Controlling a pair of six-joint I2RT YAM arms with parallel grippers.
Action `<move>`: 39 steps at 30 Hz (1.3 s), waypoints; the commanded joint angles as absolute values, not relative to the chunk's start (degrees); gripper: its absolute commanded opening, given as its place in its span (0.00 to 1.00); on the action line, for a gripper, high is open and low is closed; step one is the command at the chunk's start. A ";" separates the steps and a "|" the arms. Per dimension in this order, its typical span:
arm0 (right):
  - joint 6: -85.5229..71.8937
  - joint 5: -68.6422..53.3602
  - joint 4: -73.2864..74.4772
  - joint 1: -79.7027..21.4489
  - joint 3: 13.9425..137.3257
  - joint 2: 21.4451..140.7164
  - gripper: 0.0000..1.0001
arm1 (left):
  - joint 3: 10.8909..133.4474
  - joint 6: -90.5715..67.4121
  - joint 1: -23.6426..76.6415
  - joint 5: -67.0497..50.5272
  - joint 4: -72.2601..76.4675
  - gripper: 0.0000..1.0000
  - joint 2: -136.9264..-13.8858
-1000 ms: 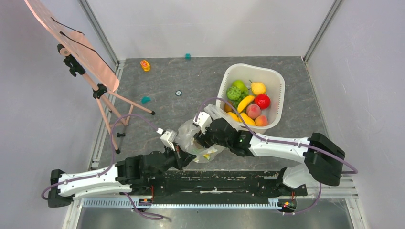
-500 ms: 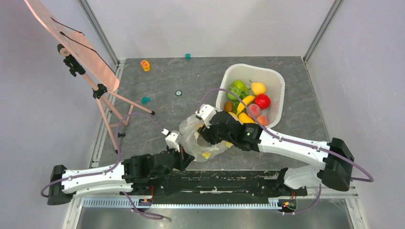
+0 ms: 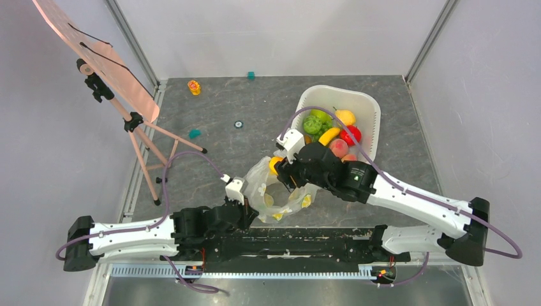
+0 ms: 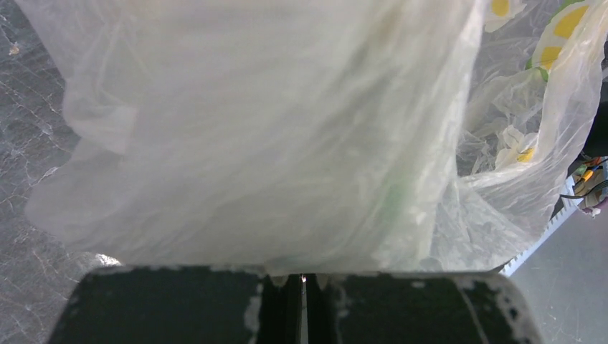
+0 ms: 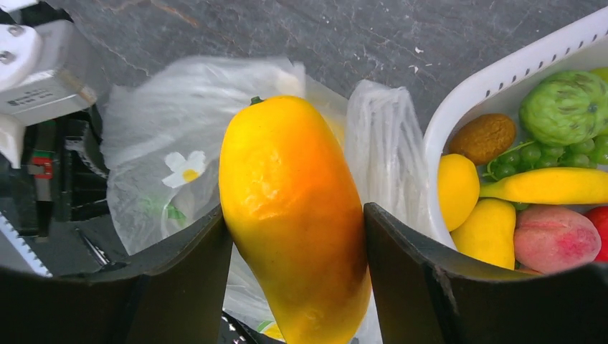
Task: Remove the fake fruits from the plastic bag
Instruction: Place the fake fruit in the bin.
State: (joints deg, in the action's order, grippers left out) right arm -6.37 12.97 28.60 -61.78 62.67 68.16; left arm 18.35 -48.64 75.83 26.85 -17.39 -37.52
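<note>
The plastic bag (image 3: 275, 194) lies crumpled on the table near the arms' bases, and it fills the left wrist view (image 4: 251, 129). My left gripper (image 3: 246, 211) (image 4: 301, 281) is shut on the bag's near edge. My right gripper (image 3: 281, 169) (image 5: 295, 215) hangs just above the bag's far side. It is shut on an orange-yellow fake fruit (image 3: 274, 164) (image 5: 294, 208), which stands upright between the fingers. Other fake fruits lie in the white basin (image 3: 370, 105) (image 5: 495, 79): a bumpy green one (image 3: 312, 124) (image 5: 563, 107), a banana (image 3: 329, 136) (image 5: 545, 185) and a peach (image 3: 338, 148) (image 5: 556, 236).
An easel with a pink board (image 3: 96, 51) stands at the left, its legs (image 3: 172, 137) reaching onto the table. Small toy blocks lie at the back: a yellow-orange one (image 3: 194, 87), a teal one (image 3: 251, 75) and another teal one (image 3: 194, 133). A small round piece (image 3: 238, 124) lies nearby.
My right gripper has come up out of the bag with the orange-yellow fruit and moved back and right, toward the basin. My left gripper has moved down a little, still shut on the bag.
</note>
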 commanded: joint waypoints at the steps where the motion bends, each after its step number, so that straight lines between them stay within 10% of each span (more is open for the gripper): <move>1: -9.03 13.37 28.45 -62.15 65.47 65.06 0.38 | 18.02 -49.70 75.76 28.82 -15.03 0.02 -37.42; 11: -9.58 20.21 27.76 -57.42 67.89 61.75 0.45 | 18.35 -51.55 75.67 30.05 -19.17 0.02 -34.69; 28: -5.05 14.04 20.76 -20.98 61.80 80.45 0.45 | 36.84 -51.65 75.72 32.60 -45.23 0.35 -24.62; 39: -3.26 15.29 16.20 -18.51 61.97 88.94 0.54 | 48.35 -36.10 75.72 29.75 -35.31 0.37 -40.73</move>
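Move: The bin that the fake fruit, an orange-yellow mango already in the right fingers, is bound for has its middle about 22 cm ahead of the right hand, 19 to its right and 15 below; in it the peach lies some 19 ahead and 18 right, the red apple 25 ahead and 23 right. The plastic bag is roughly 3 ahead, 5 left and 18 down. From the left hand the bag lies about 9 ahead, 8 right and slightly lower, the bin 32 ahead and 29 right. The mango, pinched throughout by the right hand, first goes up about 5 cm, then swings forward and right, nearly 20 cm each way, to the bin, turning some 40 degrees clockwise and sinking in over the fruit. Meanwhile the left hand, shut on the bag's edge, eases left, opens about a third, lets go and rises clear, drifting back right. ##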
